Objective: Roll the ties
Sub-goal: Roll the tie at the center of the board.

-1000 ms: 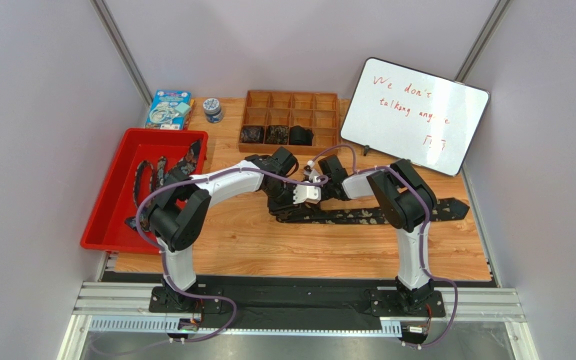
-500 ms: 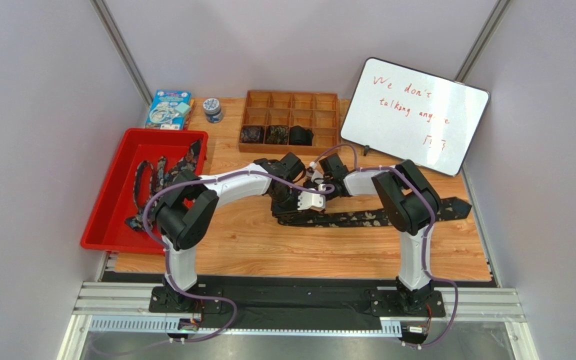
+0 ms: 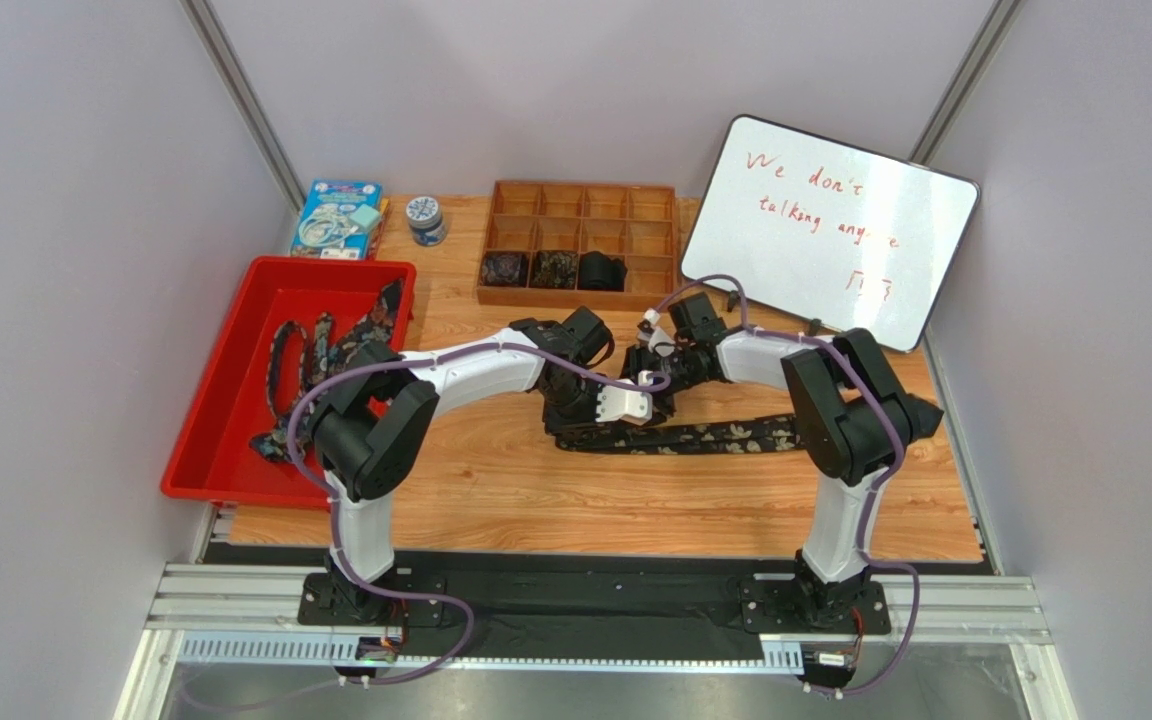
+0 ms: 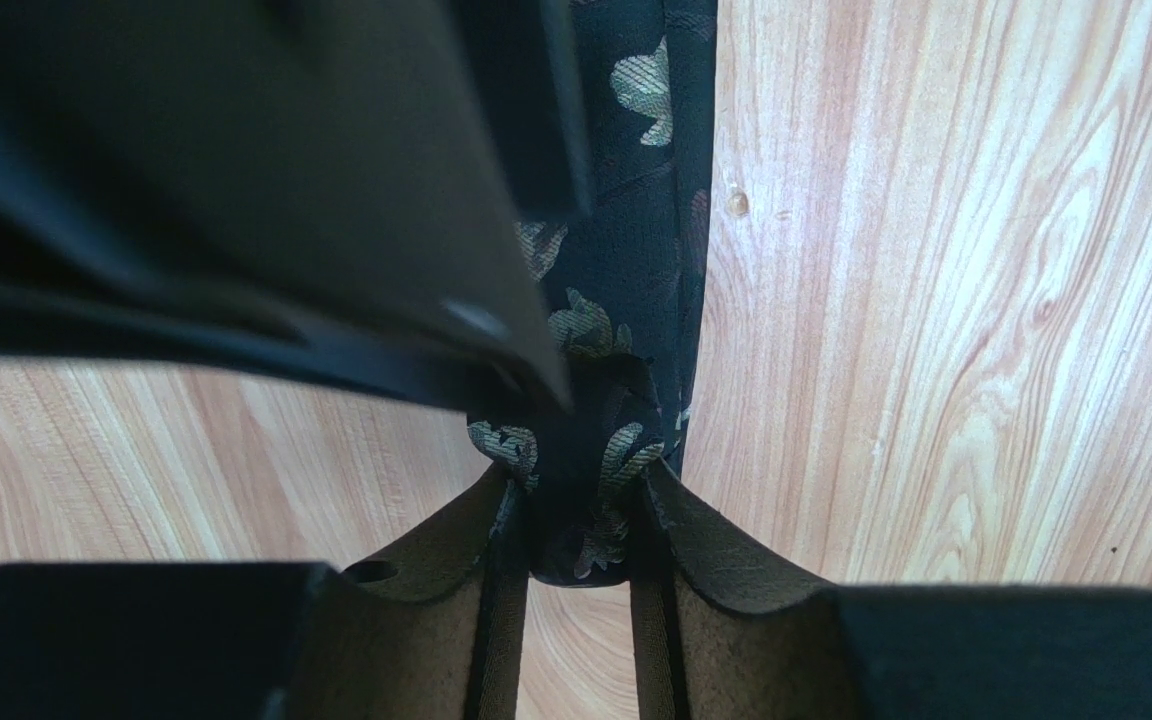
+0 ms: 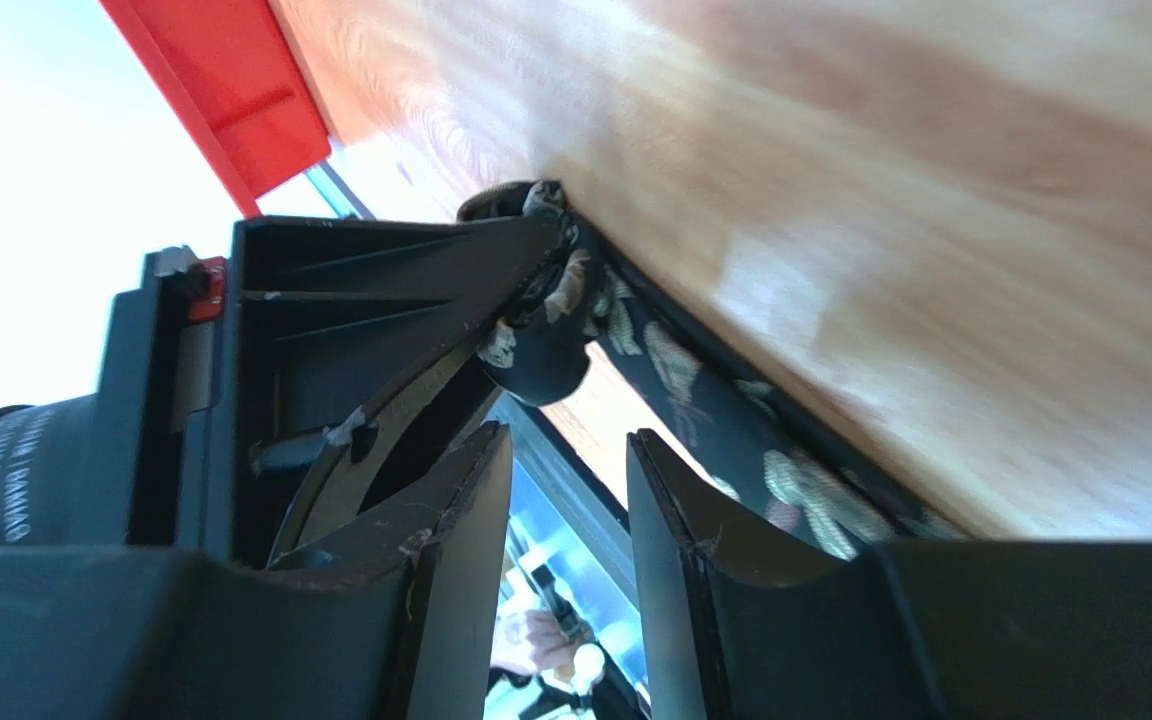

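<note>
One tie (image 3: 702, 438) lies flat across the wooden table, dark with pale floral speckles. Its left end is wound into a small coil (image 4: 585, 518). My left gripper (image 4: 575, 518) is shut on that coil, and the flat strip (image 4: 642, 225) runs away from its fingers. In the right wrist view the coil (image 5: 545, 338) sits between the left gripper's fingers (image 5: 387, 345). My right gripper (image 5: 567, 450) is open and holds nothing, just short of the coil. From above, the left gripper (image 3: 597, 402) and the right gripper (image 3: 642, 368) meet at the tie's left end.
A red tray (image 3: 207, 450) at the left holds more loose ties (image 3: 304, 353). A wooden compartment box (image 3: 582, 203) at the back has three rolled coils (image 3: 552, 270). A whiteboard (image 3: 830, 225) leans at the back right. A blue box (image 3: 339, 218) and a small jar (image 3: 425, 219) stand at the back left.
My right gripper has opened and drawn back from the coil toward the back right. My left gripper has closed further on the coil and shifted slightly right.
</note>
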Robot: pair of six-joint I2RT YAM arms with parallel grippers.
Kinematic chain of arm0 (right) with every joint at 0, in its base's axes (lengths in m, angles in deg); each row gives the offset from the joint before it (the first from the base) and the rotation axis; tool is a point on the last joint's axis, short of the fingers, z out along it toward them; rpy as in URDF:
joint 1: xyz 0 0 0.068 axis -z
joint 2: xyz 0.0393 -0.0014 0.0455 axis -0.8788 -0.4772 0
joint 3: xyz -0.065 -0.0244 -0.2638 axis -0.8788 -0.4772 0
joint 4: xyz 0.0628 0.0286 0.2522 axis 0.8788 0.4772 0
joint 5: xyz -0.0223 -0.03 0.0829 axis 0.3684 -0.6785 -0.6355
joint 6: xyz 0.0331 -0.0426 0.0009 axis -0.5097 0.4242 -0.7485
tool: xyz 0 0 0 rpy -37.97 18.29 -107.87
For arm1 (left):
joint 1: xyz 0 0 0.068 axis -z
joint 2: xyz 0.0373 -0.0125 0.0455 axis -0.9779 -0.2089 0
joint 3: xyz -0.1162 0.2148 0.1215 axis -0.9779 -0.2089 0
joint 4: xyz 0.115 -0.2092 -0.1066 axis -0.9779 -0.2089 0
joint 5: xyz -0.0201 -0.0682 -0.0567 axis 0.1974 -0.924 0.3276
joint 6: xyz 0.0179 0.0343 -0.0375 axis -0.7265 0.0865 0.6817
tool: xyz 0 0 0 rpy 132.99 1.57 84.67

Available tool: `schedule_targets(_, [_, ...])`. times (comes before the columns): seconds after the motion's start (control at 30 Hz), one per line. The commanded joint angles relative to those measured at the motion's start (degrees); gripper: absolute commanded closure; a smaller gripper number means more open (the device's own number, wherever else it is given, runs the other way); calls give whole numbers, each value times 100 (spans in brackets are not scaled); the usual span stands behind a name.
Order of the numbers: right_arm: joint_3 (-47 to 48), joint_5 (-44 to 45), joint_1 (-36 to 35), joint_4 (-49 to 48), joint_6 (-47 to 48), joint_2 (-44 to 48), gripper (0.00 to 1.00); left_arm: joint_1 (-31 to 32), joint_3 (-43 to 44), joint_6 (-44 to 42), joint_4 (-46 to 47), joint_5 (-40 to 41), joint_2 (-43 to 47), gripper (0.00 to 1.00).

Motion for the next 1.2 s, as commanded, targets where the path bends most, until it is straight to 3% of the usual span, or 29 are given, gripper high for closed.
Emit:
schedule_targets(0.0, [-84,-133,-250,-514,-295,120,60,-2,-157,-159,-282,258,-393,67])
schedule_targets(0.43, [92,253,-514,-831,-366,-329,66,7,-140,-203,-326,223,-402,65])
schedule_targets(0.53, [83,210,-523,-823,-366,-408,82,16,-140,-212,-335,205,-393,63])
schedule_targets(0.57, [66,209,-515,-805,-366,-399,98,7,-140,-194,-335,222,-384,62])
schedule_targets(0.6, [40,209,-515,-753,-349,-382,100,-2,-140,-185,-326,223,-384,60])
schedule_targets(0.8, [-66,166,-488,-576,-287,-259,100,-441,-280,52,-10,-497,256,34])
schedule_targets(0.87, [-57,174,-488,-585,-304,-311,100,-590,-499,104,270,-882,713,18])
schedule_targets(0.9, [-57,166,-488,-568,-305,-346,100,-591,-552,96,333,-937,923,5])
schedule_targets(1.17, [-66,113,-479,-568,-340,-426,100,-213,-333,298,430,-429,495,3])
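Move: The tie's roll lies some 3 cm left of the right hand, about 1 cm nearer the base and 3 cm lower. The middle of the flat strip still to be rolled is around 16 cm to this hand's right, 1 cm back and 5 cm down; the divided wooden box is centred about 23 cm ahead and 5 cm left, 3 cm lower. The left fingers already pinch the roll, its middle 1 cm right of them, at their height and level ahead. Leftward and slightly back, then down, the right hand eases about 3 cm in over the strip to the roll's right side and shuts its half-open fingers, pinching a fold of the roll. Only then does the left hand, which has kept its hold until now, open wide, let go, slide nearly 3 cm left and rise 2 cm, drifting a centimetre back right at the end. ##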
